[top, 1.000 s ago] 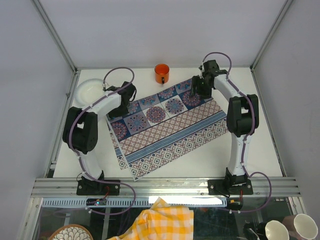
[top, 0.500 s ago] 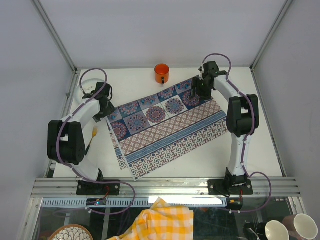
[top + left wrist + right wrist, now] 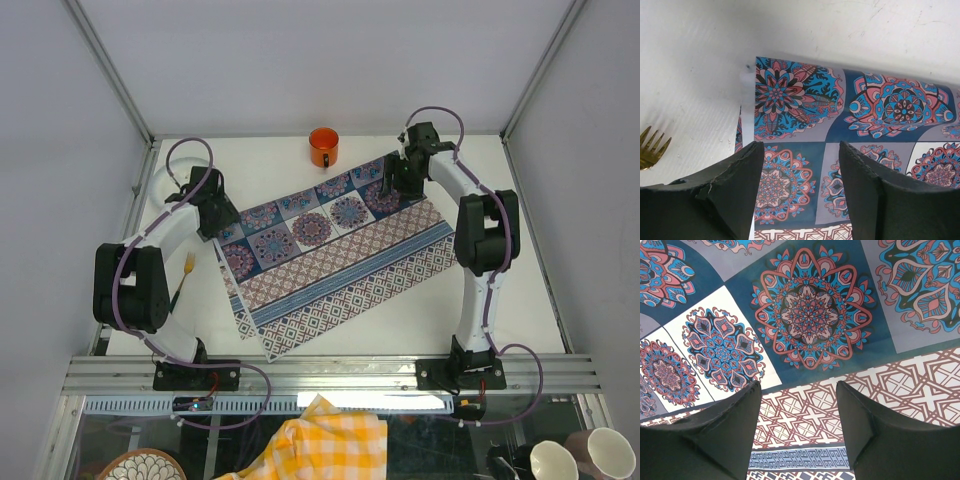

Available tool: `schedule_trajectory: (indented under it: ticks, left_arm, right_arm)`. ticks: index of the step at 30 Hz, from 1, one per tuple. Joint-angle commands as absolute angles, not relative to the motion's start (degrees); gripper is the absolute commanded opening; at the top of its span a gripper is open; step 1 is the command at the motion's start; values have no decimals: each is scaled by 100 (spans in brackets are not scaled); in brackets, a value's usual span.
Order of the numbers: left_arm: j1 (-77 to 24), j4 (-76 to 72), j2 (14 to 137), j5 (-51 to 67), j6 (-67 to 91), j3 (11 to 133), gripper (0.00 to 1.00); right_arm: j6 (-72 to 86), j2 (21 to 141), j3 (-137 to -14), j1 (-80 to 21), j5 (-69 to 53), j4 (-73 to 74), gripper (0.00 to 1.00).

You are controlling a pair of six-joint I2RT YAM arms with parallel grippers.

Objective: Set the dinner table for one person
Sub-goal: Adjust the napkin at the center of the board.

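The white dinner table carries a blue-and-purple patterned cloth laid askew across its middle. My left gripper hovers at the cloth's far left corner, open, with only the cloth showing between its fingers. A gold fork lies on the bare table left of the cloth, and its tines show in the left wrist view. My right gripper stands open over the cloth's far right corner, with just the patterned cloth beneath its fingers.
An orange mug stands at the back, beyond the cloth. A white plate sits at the far left corner, partly covered by the left arm. Aluminium rails edge the near side. Cups and a yellow checked cloth lie below the table's edge.
My left arm swung left off the cloth toward the plate, uncovering the fork, then eased back to the cloth's corner. The right arm has not moved.
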State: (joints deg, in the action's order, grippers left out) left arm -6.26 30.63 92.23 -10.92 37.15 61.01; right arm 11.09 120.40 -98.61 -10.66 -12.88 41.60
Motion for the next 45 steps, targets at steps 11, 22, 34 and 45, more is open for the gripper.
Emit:
schedule_trajectory:
  ticks: [11, 22, 34, 45]
  left_arm:
    - [-367, 3205, 9199, -1534, 3779, 6245, 63]
    - [-198, 2952, 9593, -1317, 3639, 6297, 63]
    - [-197, 2563, 9528, -760, 3636, 6218, 56]
    - [-198, 2678, 9594, -529, 3732, 6268, 24]
  right_arm:
    - [1151, 11601, -9879, -1048, -1327, 4000, 64]
    - [1133, 11576, -9863, -1037, -1281, 4034, 64]
    - [1129, 11598, -9844, -1037, -1282, 4034, 64]
    - [1128, 11595, -9837, -1032, -1247, 4047, 63]
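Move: The napkin's far left corner lies about 3 cm ahead of my open left hand, 3 cm to its left and some 4 cm below it. The plate sits roughly 12 cm ahead and 8 cm left of that hand, and the fork's middle about 12 cm back and 9 cm left. From my right hand, which waits over the napkin's other end, the corner is some 45 cm to the left and 6 cm back, about 5 cm lower. I swing my left hand, fingers open, about 3 cm left towards the napkin's left edge just short of the corner, easing back about a centimetre. Then I sink nearly 3 cm to the cloth, slide back right about 2 cm and forward a little, and start closing the fingers to about half their gap, gathering the edge between the tips. ##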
